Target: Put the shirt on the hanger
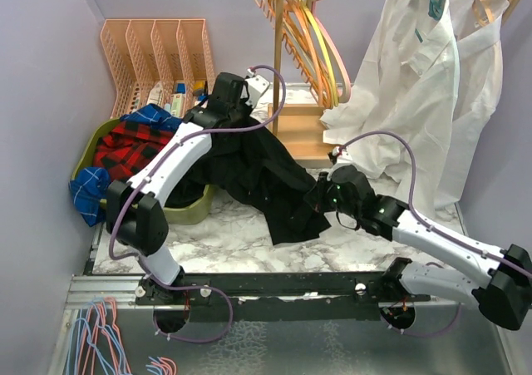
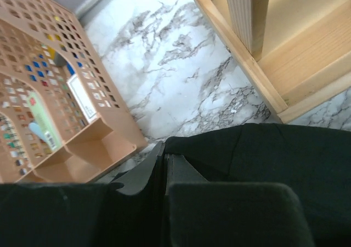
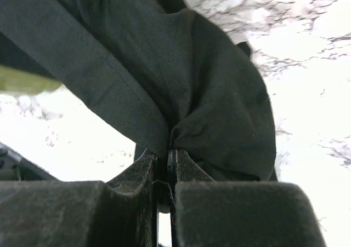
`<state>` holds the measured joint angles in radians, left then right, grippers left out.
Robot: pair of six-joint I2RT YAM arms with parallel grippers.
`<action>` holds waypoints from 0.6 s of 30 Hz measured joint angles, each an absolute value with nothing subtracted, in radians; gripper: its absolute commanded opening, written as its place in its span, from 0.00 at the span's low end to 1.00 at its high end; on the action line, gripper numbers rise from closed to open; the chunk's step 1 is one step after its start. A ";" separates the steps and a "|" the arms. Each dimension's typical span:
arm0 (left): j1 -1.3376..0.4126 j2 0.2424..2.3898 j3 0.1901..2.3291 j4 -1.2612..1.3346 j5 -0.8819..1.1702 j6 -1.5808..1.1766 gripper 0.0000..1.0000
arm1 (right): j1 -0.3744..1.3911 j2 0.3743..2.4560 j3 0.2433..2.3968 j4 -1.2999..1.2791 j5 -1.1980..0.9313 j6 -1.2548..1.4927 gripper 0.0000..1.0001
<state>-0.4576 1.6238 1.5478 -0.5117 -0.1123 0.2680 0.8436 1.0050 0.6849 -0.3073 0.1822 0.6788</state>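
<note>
The black shirt (image 1: 266, 175) hangs bunched between my two grippers, its lower part lying on the marble table. My left gripper (image 1: 243, 113) is raised at the back and shut on the shirt's upper edge; in the left wrist view its jaws (image 2: 163, 160) are pressed together with black cloth (image 2: 263, 159) beside them. My right gripper (image 1: 316, 196) is low at the shirt's right edge, shut on a fold of the cloth (image 3: 219, 93), with its jaws (image 3: 167, 153) closed on it. A pale pink hanger (image 1: 341, 67) hangs on the wooden rack among orange and yellow ones.
A peach plastic organizer (image 1: 158, 51) stands at the back left. A green basket (image 1: 189, 210) holds a red plaid garment (image 1: 133, 146); a blue cloth (image 1: 87, 192) hangs over its side. White shirts (image 1: 424, 76) hang at the right. The rack's wooden base (image 1: 299, 134) is behind the shirt. Several hangers (image 1: 100, 333) lie at the bottom left.
</note>
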 measured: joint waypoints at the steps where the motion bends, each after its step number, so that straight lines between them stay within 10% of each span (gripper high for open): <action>1: -0.457 1.655 1.556 -0.508 -0.112 0.254 0.00 | 0.822 1.023 0.683 -0.293 0.171 0.680 0.01; 4: -0.457 1.719 1.564 -0.506 -0.111 0.226 0.00 | 0.718 1.074 0.655 -0.231 0.104 0.690 0.07; 9: -0.457 1.794 1.578 -0.511 -0.104 0.180 0.00 | 0.627 1.154 0.620 -0.184 0.046 0.678 0.95; 14: -0.457 1.870 1.656 -0.543 -0.094 0.152 0.06 | 0.627 1.193 0.695 -0.176 0.039 0.593 0.99; 16: -0.457 1.900 1.701 -0.570 -0.094 0.152 0.29 | 0.627 1.189 0.736 -0.155 0.036 0.554 1.00; 18: -0.457 1.919 1.752 -0.624 -0.087 0.160 0.96 | 0.627 1.178 0.765 -0.114 0.021 0.504 0.99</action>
<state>-0.4572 1.9190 1.7519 -0.6243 -0.0872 0.1596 0.6266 1.1778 0.7647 -0.1143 0.0212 0.5041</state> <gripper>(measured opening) 0.226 0.994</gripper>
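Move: Both hands already hold the black shirt, bound for the marble: the left's spot is about 3 cm ahead, 3 cm right and 18 cm down, the right's about 4 cm ahead, 2 cm right and 10 cm down. The rack's wooden base is centred some 15 cm right and 3 cm ahead of the left hand, and 20 cm ahead and 2 cm left of the right. The green bin is about 25 cm left and 9 cm back from the left hand. Both hands lower the shirt about 5–7 cm; the right releases, lifting forward, while the left's fingers start opening. ##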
